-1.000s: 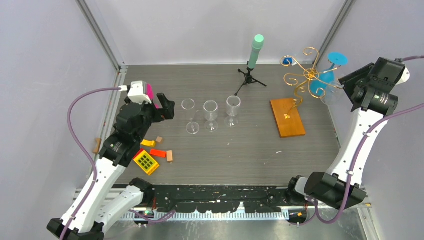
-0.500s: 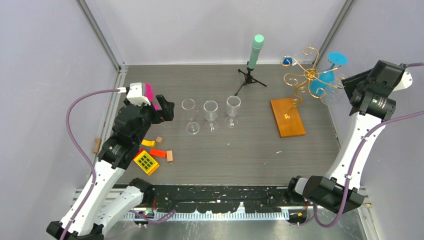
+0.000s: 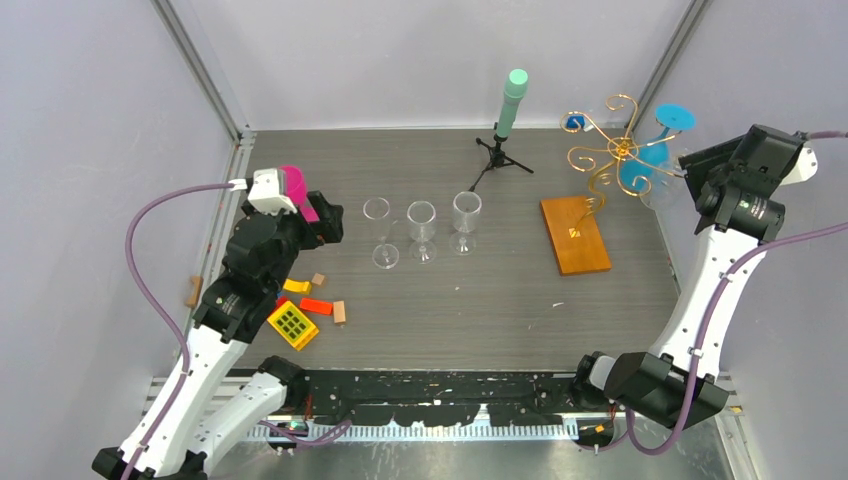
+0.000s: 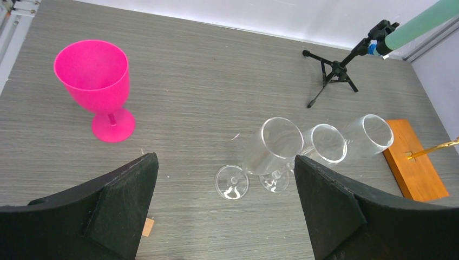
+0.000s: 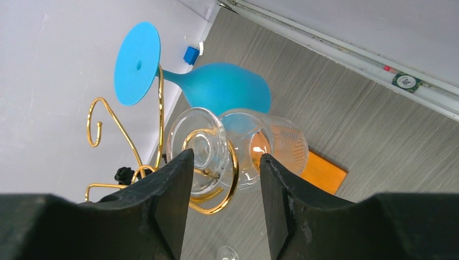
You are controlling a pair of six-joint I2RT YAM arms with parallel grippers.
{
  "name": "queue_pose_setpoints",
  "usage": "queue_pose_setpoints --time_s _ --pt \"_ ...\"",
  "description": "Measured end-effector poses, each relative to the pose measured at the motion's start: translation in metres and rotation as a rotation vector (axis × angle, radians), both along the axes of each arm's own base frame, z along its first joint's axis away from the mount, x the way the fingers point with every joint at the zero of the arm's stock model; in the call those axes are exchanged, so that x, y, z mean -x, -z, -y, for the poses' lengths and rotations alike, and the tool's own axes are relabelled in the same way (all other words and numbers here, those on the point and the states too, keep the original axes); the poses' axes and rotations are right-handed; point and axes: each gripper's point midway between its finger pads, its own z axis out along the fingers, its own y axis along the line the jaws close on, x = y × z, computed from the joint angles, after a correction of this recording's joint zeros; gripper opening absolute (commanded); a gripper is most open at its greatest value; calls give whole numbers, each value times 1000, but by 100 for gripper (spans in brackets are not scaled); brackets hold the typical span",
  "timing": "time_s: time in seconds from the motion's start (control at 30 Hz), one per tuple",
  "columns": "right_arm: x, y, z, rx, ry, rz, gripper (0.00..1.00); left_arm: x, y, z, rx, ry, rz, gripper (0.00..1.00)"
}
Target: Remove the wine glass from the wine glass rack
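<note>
The gold wire wine glass rack (image 3: 612, 150) stands at the back right on its orange-brown wooden base (image 3: 574, 235). A clear wine glass (image 5: 254, 143) hangs upside down in one curled gold arm (image 5: 233, 179), faintly visible from above (image 3: 661, 188). A blue wine glass (image 5: 224, 89) hangs beside it. My right gripper (image 5: 226, 160) is open right in front of the clear glass. Its fingertips overlap the foot and the bowl in the right wrist view, and no grip shows. My left gripper (image 4: 224, 162) is open above the table on the left, holding nothing.
Three clear wine glasses (image 3: 421, 228) stand in a row mid-table. A pink goblet (image 4: 100, 86) stands near the left arm. A black tripod with a mint-green cylinder (image 3: 505, 120) is at the back. Coloured blocks (image 3: 300, 315) lie front left. Walls close in on three sides.
My right wrist has turned slightly beside the rack. The left arm has drifted a little to the left. The clear glass still hangs on its gold arm.
</note>
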Motion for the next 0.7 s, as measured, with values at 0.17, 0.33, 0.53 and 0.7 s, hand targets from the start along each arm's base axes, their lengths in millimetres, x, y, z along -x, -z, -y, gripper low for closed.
queue_pose_setpoints --time_s 0.17,0.33,0.53,0.7 --pt "-5 2 -1 -5 -14 22 44 0 0 -1 -4 -2 0 100" --pt "-4 -1 -3 12 -18 52 29 0 0 -2 -6 -9 1 100" --pt "-2 -4 -1 18 -11 61 24 0 0 -2 -7 -10 1 100" --pt "-2 -4 -1 24 -15 58 23 -1 0 -3 -10 -16 1 100"
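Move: The clear glass still hangs foot-up in its hook, its foot between the right hand's half-open fingers. The glass's middle lies about 2 cm ahead, level sideways and some 6 cm below. The blue glass hangs roughly 8 cm ahead, 3 cm left and about 6 cm below the hand; the rack's hub is around 3 cm ahead and 10 cm left, at about hand height. From the left hand the clear glass is some 55 cm right, 6 cm ahead and slightly lower. The right fingers close by about half of their opening and pinch the hanging clear glass at its foot, one finger on the upper side and one underneath, right by the gold hook wire. The hand otherwise stays in place beside the hook, only nudging about half a centimetre forward and easing back, with barely any wrist tilt. ##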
